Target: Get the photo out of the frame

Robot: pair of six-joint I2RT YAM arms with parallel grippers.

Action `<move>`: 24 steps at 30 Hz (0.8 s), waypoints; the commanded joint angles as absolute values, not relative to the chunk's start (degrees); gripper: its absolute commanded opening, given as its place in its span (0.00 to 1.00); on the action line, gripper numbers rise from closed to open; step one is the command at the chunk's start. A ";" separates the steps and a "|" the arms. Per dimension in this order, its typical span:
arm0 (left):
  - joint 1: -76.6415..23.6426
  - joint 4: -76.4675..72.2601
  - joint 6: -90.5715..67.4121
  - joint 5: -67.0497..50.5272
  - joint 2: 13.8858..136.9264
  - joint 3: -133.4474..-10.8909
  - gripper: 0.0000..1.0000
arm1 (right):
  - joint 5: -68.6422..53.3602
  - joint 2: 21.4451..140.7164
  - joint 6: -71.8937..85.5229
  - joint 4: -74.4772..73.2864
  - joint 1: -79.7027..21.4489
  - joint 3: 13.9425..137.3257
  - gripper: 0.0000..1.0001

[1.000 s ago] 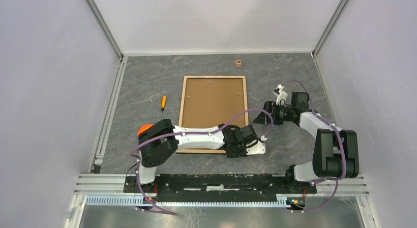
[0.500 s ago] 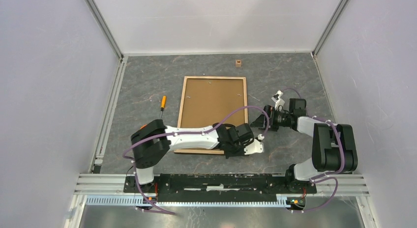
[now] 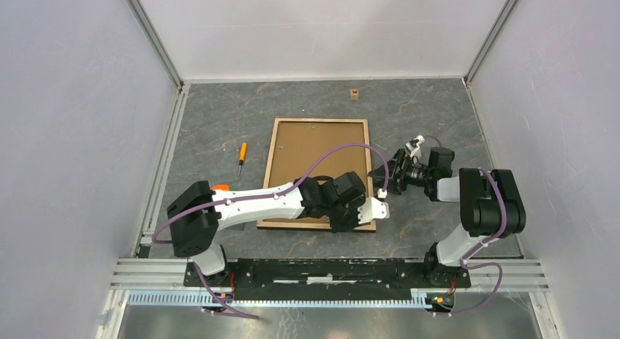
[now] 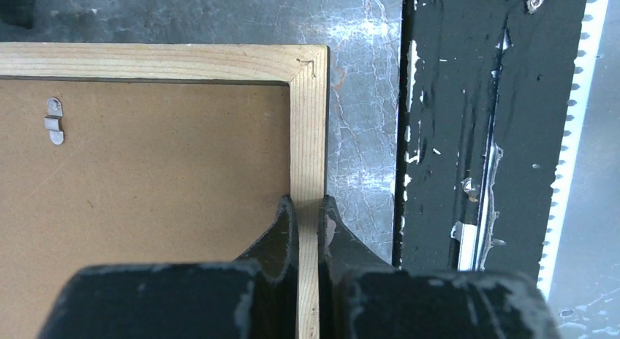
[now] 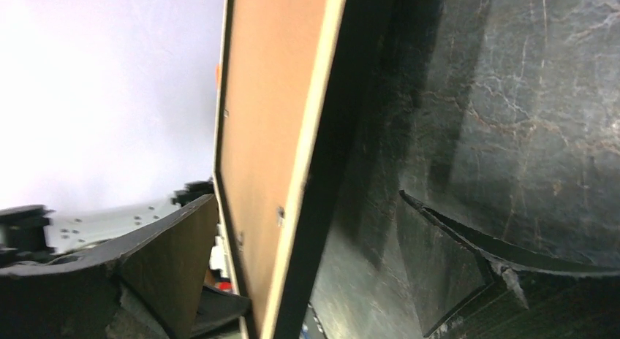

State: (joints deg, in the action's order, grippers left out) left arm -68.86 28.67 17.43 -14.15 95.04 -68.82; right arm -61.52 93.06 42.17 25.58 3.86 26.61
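Observation:
The frame lies back up in the middle of the table: brown fibreboard edged in light wood. In the left wrist view my left gripper is shut on the frame's light wood rail near a corner, one finger on the board side and one outside. From above, the left gripper sits at the frame's near right corner. My right gripper is open at the frame's right edge. In the right wrist view that edge of the frame stands lifted off the table between the spread fingers. The photo is hidden.
An orange-handled screwdriver lies left of the frame. A small wooden block sits near the back wall. A black mounting rail runs along the near edge, close beside the left gripper. White walls enclose the table.
My left gripper has shut on the frame's near rail, and the frame has shifted slightly right. The right gripper has moved left, its open fingers now round the frame's right edge.

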 commanded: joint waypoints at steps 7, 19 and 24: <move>-68.92 22.90 17.83 -19.57 91.19 -68.54 0.02 | -63.10 102.78 68.83 58.42 -2.27 26.06 0.88; -68.99 22.07 17.58 -20.84 89.49 -66.82 0.02 | -62.59 111.79 79.10 75.43 -7.23 26.45 0.70; -68.96 22.14 17.65 -19.85 89.43 -66.71 0.02 | -61.75 112.64 79.80 75.63 -7.45 25.88 0.54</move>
State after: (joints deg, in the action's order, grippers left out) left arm -68.79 27.16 17.45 -16.82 92.75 -66.04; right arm -61.98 112.22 77.21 68.75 -7.14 25.87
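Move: The frame, face down, has its near side already raised in the left hand. Its right rail runs about 4 cm to the right hand's left, the rail's middle straight ahead of nothing, level in reach and roughly 1 cm above; the near right corner is some 15 cm back and 3 cm left, the wooden block 21 cm ahead and 9 cm left. From the left hand, that rail's middle lies 14 cm ahead, 7 cm right and a little lower. The frame's right rail is taken in between the right hand's spread fingers, one above and one below, as that hand slides about 6 cm left, its fingers tilting up some 15 degrees towards level and closing part way. The left hand keeps its pinch on the near rail, holding that side up and easing back about 1 cm. ##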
